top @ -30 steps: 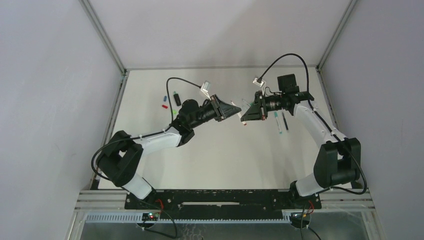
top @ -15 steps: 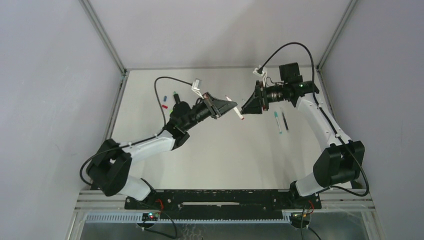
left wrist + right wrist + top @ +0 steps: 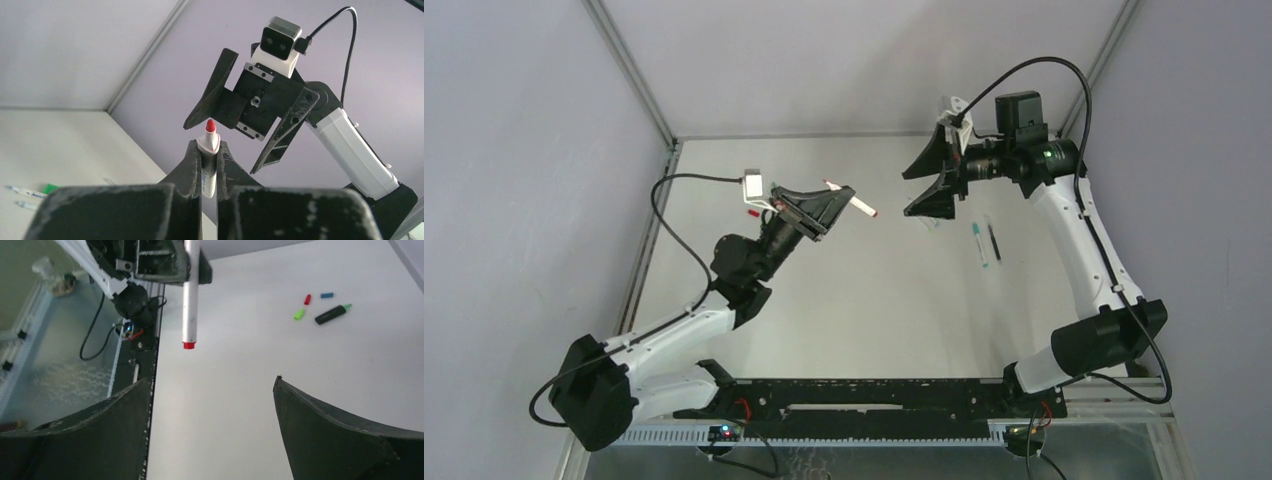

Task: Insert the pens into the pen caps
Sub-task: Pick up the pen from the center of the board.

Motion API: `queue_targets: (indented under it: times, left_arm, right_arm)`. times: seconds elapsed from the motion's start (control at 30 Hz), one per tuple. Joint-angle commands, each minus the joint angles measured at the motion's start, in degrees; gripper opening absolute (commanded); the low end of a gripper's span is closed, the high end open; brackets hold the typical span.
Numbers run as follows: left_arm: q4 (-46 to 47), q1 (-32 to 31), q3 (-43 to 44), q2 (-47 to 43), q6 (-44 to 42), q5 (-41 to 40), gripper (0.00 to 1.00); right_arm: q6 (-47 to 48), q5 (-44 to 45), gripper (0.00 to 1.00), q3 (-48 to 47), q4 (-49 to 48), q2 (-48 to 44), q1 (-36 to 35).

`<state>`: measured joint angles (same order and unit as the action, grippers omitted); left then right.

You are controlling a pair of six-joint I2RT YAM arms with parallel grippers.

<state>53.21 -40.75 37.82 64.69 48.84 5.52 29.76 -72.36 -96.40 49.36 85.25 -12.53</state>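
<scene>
My left gripper (image 3: 834, 197) hangs above the table's left half, shut on a white pen (image 3: 862, 207) whose red end points towards the right arm. The left wrist view has the pen (image 3: 209, 141) pinched between both fingers, red tip up. My right gripper (image 3: 922, 185) is open a short way to the right of the pen and holds nothing. In the right wrist view the pen (image 3: 190, 300) hangs well beyond the wide-apart fingers (image 3: 340, 440). The pen caps lie on the table: red (image 3: 307, 299), blue (image 3: 327, 295), bright green (image 3: 299, 314).
A black marker with one green end (image 3: 332, 314) lies beside the caps. Two thin pens, a teal-ended one (image 3: 978, 241) and a dark one (image 3: 994, 243), lie on the table below the right arm. The side walls stand close on both sides.
The grippers were together at the middle. The right gripper opened, let go of the pen and rose. The left arm swung left and rose with the pen.
</scene>
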Motion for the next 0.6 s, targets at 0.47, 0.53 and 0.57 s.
queue_targets:
  times: [0.47,0.53,0.57]
  left_arm:
    - [18.1,-2.6,-3.1,-1.1,-5.5,-1.7,0.00]
    - [18.3,-2.7,-3.1,-0.9,-5.4,-2.0,0.00]
    - [18.4,-2.8,-3.1,-0.9,-5.4,-2.2,0.00]
  right_arm:
    - [-21.3,10.4,0.76,3.6,-20.9,-1.7,-17.9]
    - [-23.1,10.4,0.72,3.6,-22.0,-1.5,-18.7]
    - [-24.1,10.3,0.70,3.6,-22.6,-1.4,-18.9]
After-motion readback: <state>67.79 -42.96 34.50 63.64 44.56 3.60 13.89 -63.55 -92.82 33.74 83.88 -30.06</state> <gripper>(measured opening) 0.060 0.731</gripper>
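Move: The left hand already grips the red-tipped white pen, whose middle lies about 2 cm to its right and 1 cm back. The open right gripper waits 12 cm to the left hand's right, level fore and aft, about 3 cm higher. From the right hand, the pen's middle is some 10 cm left, straight across, 3 cm below; the pen's free end is 6 cm left, 4 cm back, 4 cm below. Right hand sweeps about 8 cm left, 5 back towards the pen's free end, part-closing; left raises the pen. ##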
